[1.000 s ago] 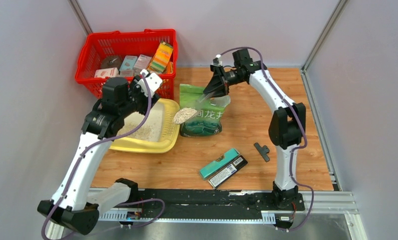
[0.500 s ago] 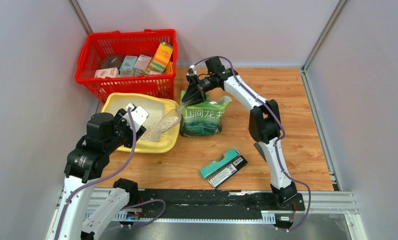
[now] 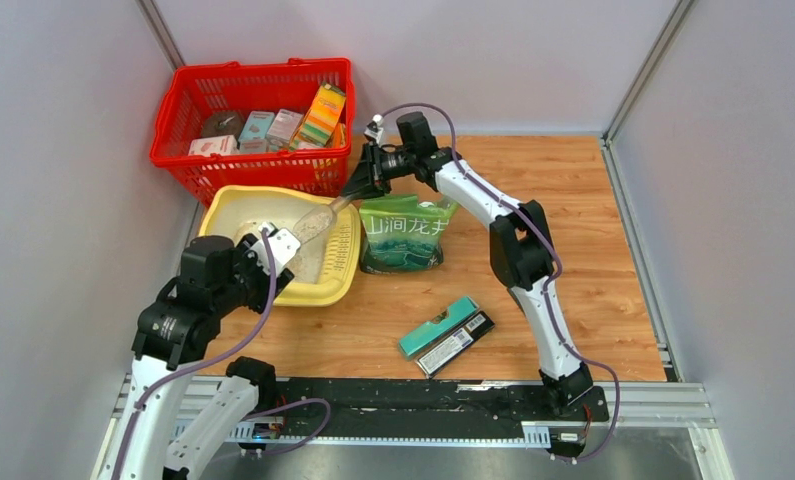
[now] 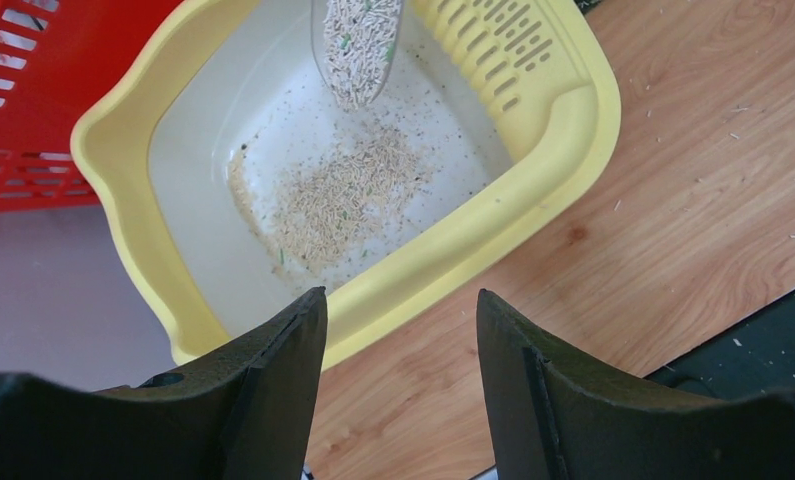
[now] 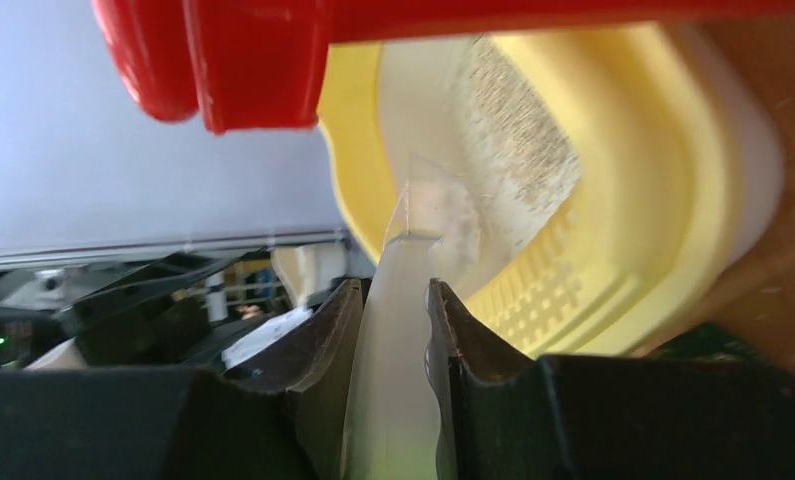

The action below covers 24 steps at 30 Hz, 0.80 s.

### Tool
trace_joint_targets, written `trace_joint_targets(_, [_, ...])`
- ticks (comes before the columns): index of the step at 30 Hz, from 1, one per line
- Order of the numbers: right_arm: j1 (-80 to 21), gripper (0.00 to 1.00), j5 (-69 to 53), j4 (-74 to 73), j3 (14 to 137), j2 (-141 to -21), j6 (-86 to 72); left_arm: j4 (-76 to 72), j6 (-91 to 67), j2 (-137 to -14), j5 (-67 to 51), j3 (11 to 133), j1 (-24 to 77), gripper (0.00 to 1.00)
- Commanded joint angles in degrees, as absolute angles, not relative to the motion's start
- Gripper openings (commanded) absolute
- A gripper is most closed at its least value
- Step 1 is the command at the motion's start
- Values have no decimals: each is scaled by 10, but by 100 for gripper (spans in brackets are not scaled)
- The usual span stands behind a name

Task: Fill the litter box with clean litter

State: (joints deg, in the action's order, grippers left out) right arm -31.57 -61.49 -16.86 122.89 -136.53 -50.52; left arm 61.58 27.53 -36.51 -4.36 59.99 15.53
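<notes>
The pale-yellow litter box (image 3: 223, 205) lies at the left, in front of the red basket. A thin patch of clean litter (image 4: 343, 195) covers part of its cream floor. My right gripper (image 3: 358, 185) is shut on the handle of a translucent scoop (image 3: 313, 225), which hangs tilted over the box with litter (image 4: 358, 40) in it. In the right wrist view the jaws (image 5: 393, 290) clamp the pale handle and the scoop (image 5: 428, 215) points into the box (image 5: 673, 200). My left gripper (image 4: 401, 295) is open and empty, above the box's near rim (image 4: 573, 120).
A green printed bag (image 3: 403, 235) stands open just right of the box. The red mesh basket (image 3: 253, 100) with several packs is at the back left. A teal box and a black box (image 3: 443, 330) lie on the wooden table near the front.
My right gripper has carried the filled scoop left from above the bag to over the litter box and tipped it. My left arm has drawn back to the box's near side.
</notes>
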Motion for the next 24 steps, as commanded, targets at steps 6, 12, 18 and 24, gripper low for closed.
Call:
trace_joint_targets(6, [-373,0,-454,-221,1224,-1226,-139,516,282,-383,-75,597,151,65])
trace_joint_targets(12, [-439,0,-405,-242,1093,-1130,186,413,284,-426,-76,599,151,65])
trace_joint_targets(18, [-452,0,-369,-224,1078,-1097,174,369,300,-442,-104,580,151,64])
trace_joint_targets(24, [-452,0,-342,-230,1062,-1064,164,341,348,-448,-138,567,151,64])
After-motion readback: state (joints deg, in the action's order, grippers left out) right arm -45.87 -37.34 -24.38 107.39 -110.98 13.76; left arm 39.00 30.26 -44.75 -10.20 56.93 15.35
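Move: The right gripper, already holding the loaded scoop, has the litter box's middle some 17 cm to its left, about 7 cm back and 16 cm below. The litter bag stands about 12 cm right of that hand and 7 cm back, the red basket roughly 25 cm left and 18 cm ahead. For the open, empty left gripper, the box's middle is about 14 cm ahead, nearly in line sideways, some 19 cm down. Keep the right grip on the scoop handle and roll the wrist some 70 degrees, so the bowl's open face swings towards the robot's base over the litter box. After a slight dip forward, sweep that hand back and up, then ease forward a little. Bring the open left gripper about 8 cm forward towards the box, slightly right, its fingers tipping up a little. ##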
